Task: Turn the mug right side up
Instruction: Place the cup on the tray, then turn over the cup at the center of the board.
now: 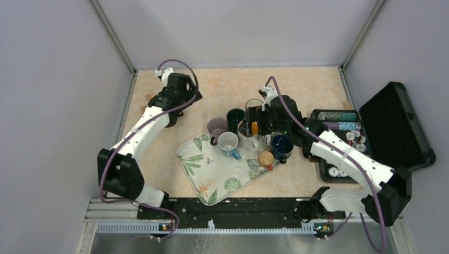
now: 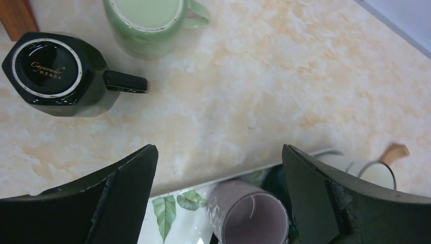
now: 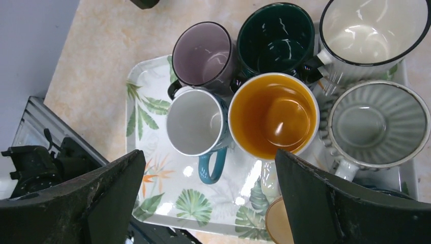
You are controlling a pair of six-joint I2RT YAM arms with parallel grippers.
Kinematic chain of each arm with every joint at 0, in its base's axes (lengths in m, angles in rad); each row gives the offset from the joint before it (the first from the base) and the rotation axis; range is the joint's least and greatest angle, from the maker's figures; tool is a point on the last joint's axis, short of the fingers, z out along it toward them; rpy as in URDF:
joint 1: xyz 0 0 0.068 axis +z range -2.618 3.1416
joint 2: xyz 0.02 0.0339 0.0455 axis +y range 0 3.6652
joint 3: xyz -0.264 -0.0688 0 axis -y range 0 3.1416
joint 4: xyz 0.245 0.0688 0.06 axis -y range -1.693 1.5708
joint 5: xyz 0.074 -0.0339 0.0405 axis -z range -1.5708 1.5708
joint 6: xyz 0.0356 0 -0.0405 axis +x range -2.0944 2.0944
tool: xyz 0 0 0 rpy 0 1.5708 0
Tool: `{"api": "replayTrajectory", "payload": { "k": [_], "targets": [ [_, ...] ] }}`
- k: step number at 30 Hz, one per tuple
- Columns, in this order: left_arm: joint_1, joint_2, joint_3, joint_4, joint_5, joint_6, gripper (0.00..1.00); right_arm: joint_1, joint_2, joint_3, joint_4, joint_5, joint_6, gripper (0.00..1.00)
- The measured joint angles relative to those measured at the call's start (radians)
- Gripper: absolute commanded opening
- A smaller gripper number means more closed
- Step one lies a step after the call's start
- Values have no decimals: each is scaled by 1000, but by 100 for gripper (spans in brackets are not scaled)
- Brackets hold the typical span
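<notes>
A dark green mug (image 2: pixel 51 73) stands upside down on the marble table, its ringed base facing up and its handle pointing right. It shows in the left wrist view at the upper left; the top view hides it under the left arm. My left gripper (image 2: pixel 218 168) is open and empty, hovering to the right of that mug, above bare table beyond the tray's far edge and a purple mug (image 2: pixel 251 216). My right gripper (image 3: pixel 211 178) is open and empty above the leaf-print tray (image 3: pixel 152 101). Just beyond its fingers stands an upright mug with an orange inside (image 3: pixel 272 114).
Upright mugs crowd the tray: purple (image 3: pixel 203 53), dark green (image 3: pixel 277 38), white enamel (image 3: pixel 373 30), grey ribbed (image 3: pixel 378 124), white with a teal handle (image 3: pixel 195 122). A light green mug (image 2: pixel 147 23) stands beside the upside-down one. An open black case (image 1: pixel 394 124) lies at the right.
</notes>
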Motion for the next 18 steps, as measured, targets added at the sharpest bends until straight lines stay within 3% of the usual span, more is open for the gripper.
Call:
{"api": "replayTrajectory", "payload": {
  "k": [10,18],
  "targets": [
    [15,287,206,-59,-206,-125,98,-48,3,1,53,-50,-12,99],
    [95,443,349,-84,-240,-192,98,-63,2,-2,76,-82,-14,99]
  ]
}}
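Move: The upturned green mug lies about 10 cm ahead of the left hand, some 8 cm to its left and roughly 13 cm below. The upturned black mug stands about 8 cm nearer the base than the green one and 7 cm to its left; the purple mug on the tray is some 12 cm nearer and 15 cm to the right of it. From the right hand the green mug lies about 18 cm ahead, 26 cm left and 15 cm below. The left hand, empty and wide open, carries on towards the upturned green mug, going forward about 10 cm while it also shifts some 5 cm to the left and sinks about as much, with the leftward part growing in the second half. On the way the wrist swings about 20 degrees counter-clockwise and the fingertips dip a little further, which brings the green mug round from the hand's left to in front of the still-open fingers, with no touch on it yet. ##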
